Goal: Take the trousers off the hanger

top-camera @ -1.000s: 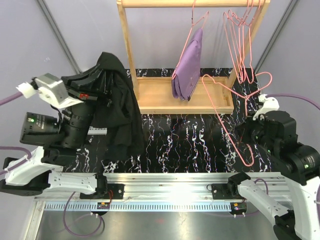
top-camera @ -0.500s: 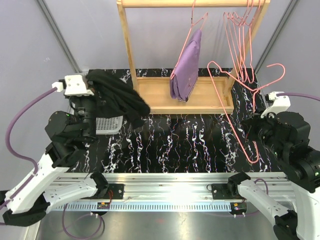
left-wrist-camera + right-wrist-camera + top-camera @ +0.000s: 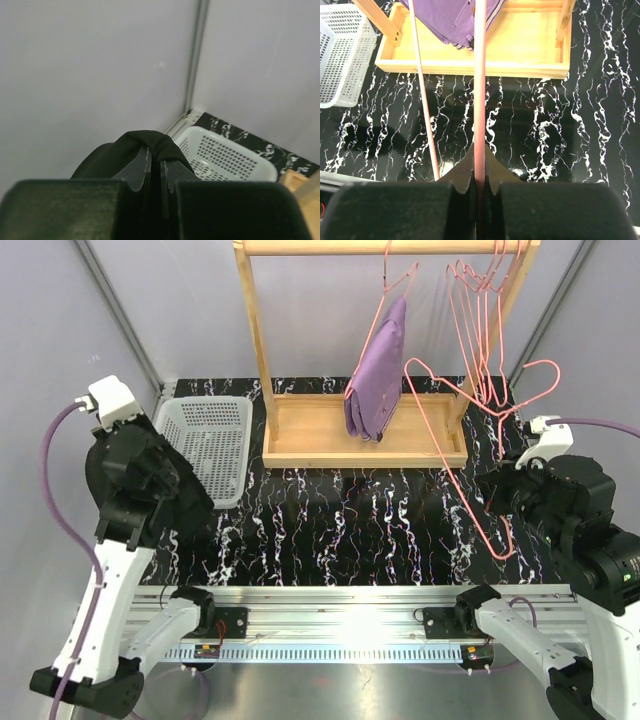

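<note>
The lilac trousers (image 3: 378,370) hang folded on a pink hanger (image 3: 392,285) on the wooden rack; they also show in the right wrist view (image 3: 451,17). My left gripper (image 3: 155,152) is shut on a fold of the black trousers (image 3: 105,160), held up near the left wall beside the basket. In the top view the black cloth (image 3: 188,508) hangs against the left arm, and the gripper itself is hidden. My right gripper (image 3: 479,156) is shut on the wire of a bare pink hanger (image 3: 480,75), held over the table right of the rack (image 3: 470,470).
A white perforated basket (image 3: 212,440) stands at the back left, seen also in the left wrist view (image 3: 225,157). The wooden rack's base tray (image 3: 300,435) sits at the back middle. Several bare pink hangers (image 3: 480,330) hang at its right end. Grey walls close in left and right.
My left arm has swung the black trousers away from over the basket toward the left wall, uncovering the basket. My right gripper has shifted the bare hanger slightly.
</note>
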Robot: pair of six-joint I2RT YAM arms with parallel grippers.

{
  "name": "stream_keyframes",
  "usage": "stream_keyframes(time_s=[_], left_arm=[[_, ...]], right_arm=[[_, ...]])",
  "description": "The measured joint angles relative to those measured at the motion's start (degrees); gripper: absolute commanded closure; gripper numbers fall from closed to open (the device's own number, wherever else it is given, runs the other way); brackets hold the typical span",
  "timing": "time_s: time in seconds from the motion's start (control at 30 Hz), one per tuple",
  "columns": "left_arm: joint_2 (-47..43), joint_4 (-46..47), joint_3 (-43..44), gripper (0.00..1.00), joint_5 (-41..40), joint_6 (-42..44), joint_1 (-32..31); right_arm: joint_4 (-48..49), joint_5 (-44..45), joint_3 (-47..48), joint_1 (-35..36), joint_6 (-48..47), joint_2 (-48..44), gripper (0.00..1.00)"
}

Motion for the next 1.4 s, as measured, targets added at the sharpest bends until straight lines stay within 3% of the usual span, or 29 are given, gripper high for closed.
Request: stream_keyframes(time_s=[0.17, 0.77, 1.07, 1.4], left_arm=[[5.2, 0.0, -4.28, 1.0, 3.85, -1.92, 5.97], [35.34, 9.6, -4.39, 1.0, 15.23, 8.59, 6.29], [54.51, 6.43, 6.34, 1.0, 15.87, 12.61, 6.34], [58.25, 3.28, 10.75, 1.0, 23.23, 19.28, 4.59]], right_arm=[[1.09, -1.4, 0.0, 0.0, -0.26, -0.04, 1.0], [2.12, -4.7, -1.97, 0.0, -0.28, -3.91, 1.0], [1.95, -7.78, -1.86, 0.0, -0.39, -4.87, 1.0], [1.53, -2.01, -1.7, 0.0, -0.87, -4.87, 1.0]])
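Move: My left hand already grips the black trousers, hanging free of the hanger. The white basket they go to is centred about 19 cm ahead of that hand, 6 cm to its right and 39 cm below. From the same hand, the rack's wooden tray lies some 23 cm ahead and 50 cm right, near table height, with the purple trousers hanging above it. From my right hand the basket is roughly 28 cm ahead and 58 cm left, far below. I bring the black trousers down into the basket: my left hand swoops some 29 cm down and 23 cm forward, drifting right later on and easing off near the end. The wrist tips from about level to slant downward, turning a little clockwise, and the fingers keep their pinch. My right hand still grips the empty pink hanger, drawing back about 2 cm. ##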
